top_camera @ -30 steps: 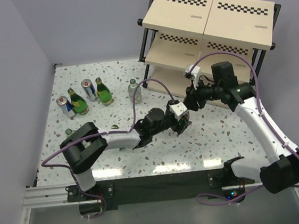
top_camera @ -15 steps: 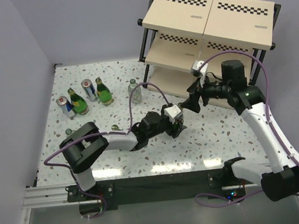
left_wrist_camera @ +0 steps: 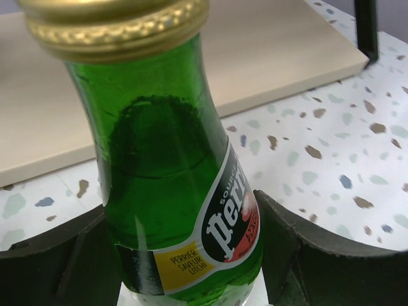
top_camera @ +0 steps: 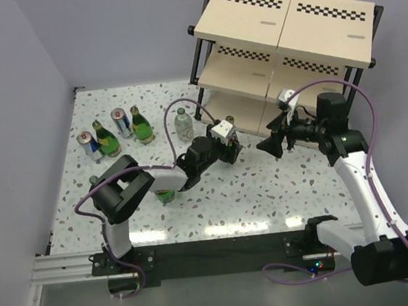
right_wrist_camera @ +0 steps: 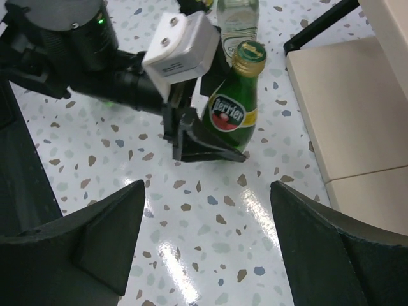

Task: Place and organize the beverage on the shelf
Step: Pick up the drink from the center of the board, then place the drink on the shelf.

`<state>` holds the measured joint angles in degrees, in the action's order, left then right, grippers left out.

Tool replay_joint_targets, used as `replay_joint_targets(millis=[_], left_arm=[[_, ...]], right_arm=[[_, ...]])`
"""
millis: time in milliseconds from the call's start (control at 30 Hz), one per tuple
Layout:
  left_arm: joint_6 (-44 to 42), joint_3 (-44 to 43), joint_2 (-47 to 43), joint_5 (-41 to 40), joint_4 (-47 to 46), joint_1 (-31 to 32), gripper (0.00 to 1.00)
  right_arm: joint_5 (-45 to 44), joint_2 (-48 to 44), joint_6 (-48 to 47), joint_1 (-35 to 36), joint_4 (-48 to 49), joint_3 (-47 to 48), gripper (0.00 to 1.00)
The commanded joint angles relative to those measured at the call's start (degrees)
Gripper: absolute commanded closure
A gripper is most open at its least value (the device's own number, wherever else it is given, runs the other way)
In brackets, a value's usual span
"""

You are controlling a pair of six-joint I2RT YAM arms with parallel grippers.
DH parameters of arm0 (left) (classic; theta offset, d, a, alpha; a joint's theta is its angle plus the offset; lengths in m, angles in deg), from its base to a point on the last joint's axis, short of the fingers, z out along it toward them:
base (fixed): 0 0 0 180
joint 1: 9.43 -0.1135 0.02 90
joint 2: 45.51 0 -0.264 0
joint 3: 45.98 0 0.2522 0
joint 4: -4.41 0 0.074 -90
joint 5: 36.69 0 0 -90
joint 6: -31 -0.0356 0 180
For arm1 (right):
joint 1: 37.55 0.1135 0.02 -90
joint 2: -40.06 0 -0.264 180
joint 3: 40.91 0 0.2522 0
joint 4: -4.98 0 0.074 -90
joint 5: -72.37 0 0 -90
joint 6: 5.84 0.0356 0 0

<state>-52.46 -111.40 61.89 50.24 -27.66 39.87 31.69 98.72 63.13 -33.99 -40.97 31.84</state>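
My left gripper (top_camera: 230, 143) is shut on a green glass bottle (left_wrist_camera: 172, 185) with a gold cap and a yellow-red label; both fingers press against its lower body. The right wrist view shows the same bottle (right_wrist_camera: 233, 115) upright beside the shelf's lowest board (right_wrist_camera: 338, 102). My right gripper (top_camera: 272, 146) hangs open and empty to the bottle's right, its wide-apart fingers over bare table (right_wrist_camera: 208, 188). The three-tier shelf (top_camera: 285, 20) stands at the back right. More drinks stand at the back left: two cans (top_camera: 121, 122), two green bottles (top_camera: 140, 125) and a clear bottle (top_camera: 183, 124).
Another green bottle (top_camera: 166, 195) shows under my left arm, and a bottle top (top_camera: 94, 181) peeks out beside that arm's elbow. Purple cables loop over both arms. Walls close the table on the left and at the back.
The right gripper opened, let go of the green bottle and drew back to the right. The left gripper kept the bottle and carried it back and left toward the shelf's lowest board.
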Motion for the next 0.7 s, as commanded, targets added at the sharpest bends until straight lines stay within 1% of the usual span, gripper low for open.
replay_joint_targets(millis=[0,333,667], left_arm=[[1.28,-6.25,-0.26,-1.85,-13.33,-2.27,1.0],[-0.04,-15.13,5.8,0.17,-11.83,-6.05,1.0],[-0.04,-20.23,10.03,2.28,-10.08,-8.25,1.0]], right_arm=[[3.77,-0.73,-2.34,-0.48,1.6,-0.27,0.17],[2.97,-0.38,-3.22,-1.27,0.11,-0.27,0.17],[3.5,0.5,-3.92,-1.35,-1.74,0.87,0.17]])
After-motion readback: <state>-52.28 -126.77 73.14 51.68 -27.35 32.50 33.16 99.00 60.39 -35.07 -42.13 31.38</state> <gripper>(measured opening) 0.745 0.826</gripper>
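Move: The left hand already holds the green Perrier bottle; the middle of the shelf's lowest left board lies roughly 15 cm ahead of it, 3 cm to the right and 9 cm below. The clear bottle stands about 10 cm ahead and 15 cm to the left of this hand, a second green bottle some 12 cm back and 24 cm left. From the empty right hand that board is about 20 cm ahead, 9 cm left and 18 cm below. With the fingers still clamped round the green bottle's body, the left hand carries it about 9 cm nearly straight forward towards the shelf's lowest left board, quick at first and then easing, passing to the right of the clear bottle. It ends only about 1 cm higher, the wrist turning a mere 5 degrees or so counter-clockwise, and the grip doesn't change. ##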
